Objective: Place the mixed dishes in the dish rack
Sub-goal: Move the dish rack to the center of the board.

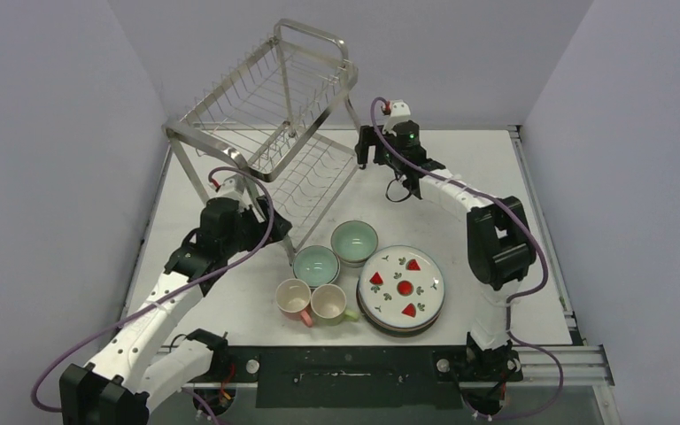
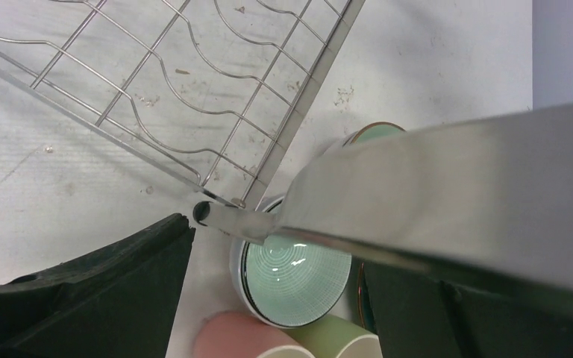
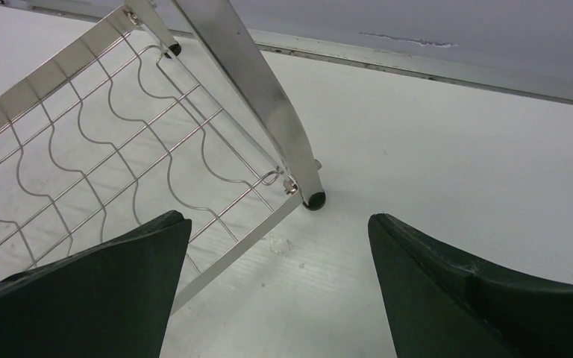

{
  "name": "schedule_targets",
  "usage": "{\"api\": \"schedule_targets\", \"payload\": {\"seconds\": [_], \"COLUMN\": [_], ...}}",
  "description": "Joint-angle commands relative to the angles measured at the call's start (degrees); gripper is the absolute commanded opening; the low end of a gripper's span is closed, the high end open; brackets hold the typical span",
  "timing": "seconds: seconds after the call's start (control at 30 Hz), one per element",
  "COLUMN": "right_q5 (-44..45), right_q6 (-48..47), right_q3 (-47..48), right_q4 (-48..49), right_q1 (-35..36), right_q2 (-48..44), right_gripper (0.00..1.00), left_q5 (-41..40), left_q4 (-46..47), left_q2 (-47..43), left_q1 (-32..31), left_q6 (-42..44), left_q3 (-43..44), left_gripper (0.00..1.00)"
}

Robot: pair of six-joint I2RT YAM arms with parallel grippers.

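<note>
The dish rack (image 1: pixel 270 106), a tall steel wire frame, stands at the back left of the table. In front of it lie two mint-green bowls (image 1: pixel 316 264) (image 1: pixel 354 241), a pink mug (image 1: pixel 294 299), a green mug (image 1: pixel 329 303) and a stack of plates topped by the strawberry plate (image 1: pixel 401 285). My left gripper (image 1: pixel 261 221) is open at the rack's front leg (image 2: pixel 239 222), which crosses between its fingers above a bowl (image 2: pixel 298 276). My right gripper (image 1: pixel 365 158) (image 3: pixel 277 224) is open and empty, just short of the rack's rear right foot (image 3: pixel 314 200).
The rack's lower wire shelf (image 3: pixel 82 149) runs under my right gripper's left finger. Grey walls close in on the left, back and right. White table (image 1: pixel 487 168) lies bare to the right of the rack. A black rail (image 1: pixel 345 367) edges the near side.
</note>
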Motion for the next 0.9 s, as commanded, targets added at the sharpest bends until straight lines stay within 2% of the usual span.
{"api": "schedule_targets", "payload": {"seconds": [0.0, 0.1, 0.2, 0.4, 0.5, 0.53, 0.67, 0.77, 0.83, 0.87], "right_q5": [-2.35, -3.92, -5.26, -7.89, -8.67, -8.86, -10.21, -11.47, -11.75, -11.63], "right_q6": [2.08, 2.31, 2.85, 2.65, 2.66, 2.44, 2.44, 2.39, 2.49, 2.51], "right_q3": [6.54, 10.55, 12.76, 17.63, 19.89, 20.75, 21.66, 21.37, 20.35, 19.78], "right_q4": [3.31, 4.18, 6.49, 9.55, 10.7, 10.9, 13.15, 14.83, 16.22, 16.71], "right_q1": [-0.42, -0.71, -1.3, -1.8, -1.88, -1.89, -2.23, -2.42, -2.52, -2.54], "right_q2": [3.99, 7.72, 10.84, 16.44, 18.52, 19.12, 20.75, 21.12, 20.68, 20.4], "right_gripper": [0.92, 0.89, 0.87, 0.84, 0.82, 0.81, 0.74, 0.57, 0.38, 0.25], "left_q5": [-3.7, -4.23, -4.88, -4.61, -4.75, -5.1, -5.79, -5.95, -5.74, -5.65], "left_q4": [8.54, 10.55, 11.46, 12.71, 12.05, 11.68, 10.49, 9.43, 8.89, 8.63], "left_q2": [2.33, 3.15, 3.73, 4.81, 5.05, 5.02, 4.21, 3.6, 3.25, 3.1], "left_q1": [-1.7, -2.46, -2.74, -3.1, -3.2, -3.2, -3.2, -3.2, -3.2, -3.2], "left_q6": [-0.18, -0.13, 0.19, 0.93, 1.69, 1.75, 2.68, 3.11, 3.32, 3.44], "left_q3": [-0.2, -0.73, -1.28, -2.03, -1.79, -1.72, -1.7, -1.66, -1.53, -1.52], "left_gripper": [0.78, 0.68, 0.52, 0.29, 0.11, 0.0, 0.0, 0.0, 0.0, 0.0]}}
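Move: My left hand has the dish rack's near-right leg just in front of its open fingers, roughly 2 cm ahead and 2 cm to the right, at finger height. The near green bowl sits about 2 cm ahead, 9 cm right and 15 cm below; the pink mug some 7 cm back, 5 cm right and 14 cm below. From my right hand, the rack's far-right leg is about 8 cm ahead, 4 cm left and 3 cm lower; the far green bowl lies some 16 cm back, 6 cm left and 15 cm down. I ease my left hand about 2 cm forward and 2 cm right and close its fingers around the near-right leg of the rack, then hold still with that grip. Meanwhile my right hand reaches forward some 8 cm, drifting left and sinking slightly, until its fingers straddle the far-right leg; only towards the end do they close, pinching it from both sides. ##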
